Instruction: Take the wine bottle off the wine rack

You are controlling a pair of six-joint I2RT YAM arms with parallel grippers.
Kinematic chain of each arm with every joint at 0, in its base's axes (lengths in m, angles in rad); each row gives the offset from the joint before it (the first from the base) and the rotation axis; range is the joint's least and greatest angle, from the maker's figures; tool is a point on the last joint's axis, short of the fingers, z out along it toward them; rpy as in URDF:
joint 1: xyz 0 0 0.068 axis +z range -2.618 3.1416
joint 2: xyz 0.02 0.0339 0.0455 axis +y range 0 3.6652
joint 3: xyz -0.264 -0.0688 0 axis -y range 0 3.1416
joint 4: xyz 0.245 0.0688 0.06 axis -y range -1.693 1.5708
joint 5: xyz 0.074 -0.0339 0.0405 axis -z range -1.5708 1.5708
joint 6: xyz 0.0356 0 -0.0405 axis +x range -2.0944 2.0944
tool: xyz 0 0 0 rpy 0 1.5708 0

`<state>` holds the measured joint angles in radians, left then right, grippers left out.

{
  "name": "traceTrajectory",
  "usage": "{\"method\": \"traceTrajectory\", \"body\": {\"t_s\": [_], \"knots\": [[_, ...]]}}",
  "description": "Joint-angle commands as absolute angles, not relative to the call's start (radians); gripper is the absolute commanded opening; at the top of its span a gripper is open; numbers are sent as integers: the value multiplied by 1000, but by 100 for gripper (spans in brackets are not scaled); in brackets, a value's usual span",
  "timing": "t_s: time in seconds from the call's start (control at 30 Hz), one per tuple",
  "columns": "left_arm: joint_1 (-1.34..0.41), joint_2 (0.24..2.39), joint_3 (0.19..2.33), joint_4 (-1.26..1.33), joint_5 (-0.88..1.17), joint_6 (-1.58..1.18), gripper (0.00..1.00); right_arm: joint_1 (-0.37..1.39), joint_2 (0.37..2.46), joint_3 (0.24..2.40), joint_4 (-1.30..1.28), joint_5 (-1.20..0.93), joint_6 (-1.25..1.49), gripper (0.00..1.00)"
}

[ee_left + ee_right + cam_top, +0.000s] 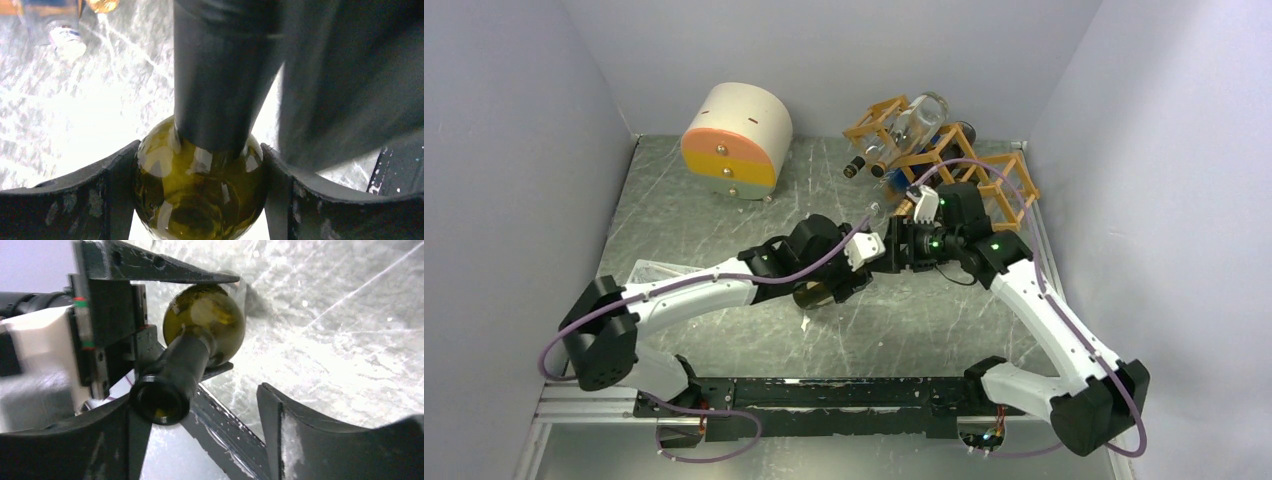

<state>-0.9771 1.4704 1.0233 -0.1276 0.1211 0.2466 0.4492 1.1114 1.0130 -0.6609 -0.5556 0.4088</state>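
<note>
The wine bottle (200, 190), olive-green glass with a dark neck, is off the wine rack (944, 155) and hangs over the table's middle. My left gripper (200, 146) is shut on its round body, one finger pressed against each side. In the top view the bottle (814, 293) shows dark under the left gripper (849, 265). My right gripper (195, 397) is open around the neck. The bottle's mouth (160, 402) lies against its left finger, and the right finger stands well apart. The right gripper (902, 245) faces the left one from the rack side.
The orange-tan lattice rack at the back right still carries other bottles, among them a clear one (919, 120). A cream and orange cylinder (736, 140) stands at the back left. Pale walls close in three sides. A clear plastic piece (649, 275) lies by the left arm.
</note>
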Motion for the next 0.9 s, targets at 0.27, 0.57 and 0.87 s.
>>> {"method": "traceTrajectory", "body": {"t_s": [0.27,0.57,0.87], "knots": [[-822,1227,937,28,11,60,7,452,941,1303,-794,-166,428,94],[-507,1172,929,194,-341,-181,7,452,831,1260,-824,-22,425,96],[-322,1353,1014,257,-469,-227,7,452,827,1251,-844,0,427,96]]}}
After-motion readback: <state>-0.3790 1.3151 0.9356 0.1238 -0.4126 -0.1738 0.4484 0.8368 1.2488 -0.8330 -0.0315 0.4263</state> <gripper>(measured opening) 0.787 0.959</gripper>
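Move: My left hand already grips the wine bottle by its body. The drawer chest it is being carried towards stands about 31 cm ahead of that hand and 26 cm to its left, its middle some 3 cm lower. From my left hand the wine rack is about 27 cm ahead and 21 cm to the right. My right hand's fingers are already spread loosely around the neck; the bottle's middle lies about 12 cm to its left, 5 cm back and 6 cm below. I keep the bottle gripped in my left hand and swing it left and forward towards the front of the drawer chest, starting slowly and then speeding up, some 30 cm over the table. It climbs about 9 cm, dipping slightly at the end, while the wrist turns roughly 70 degrees counter-clockwise. My right hand opens fully and lifts about 14 cm off the neck, drawing away to the right and turning clockwise before it sinks a little. ##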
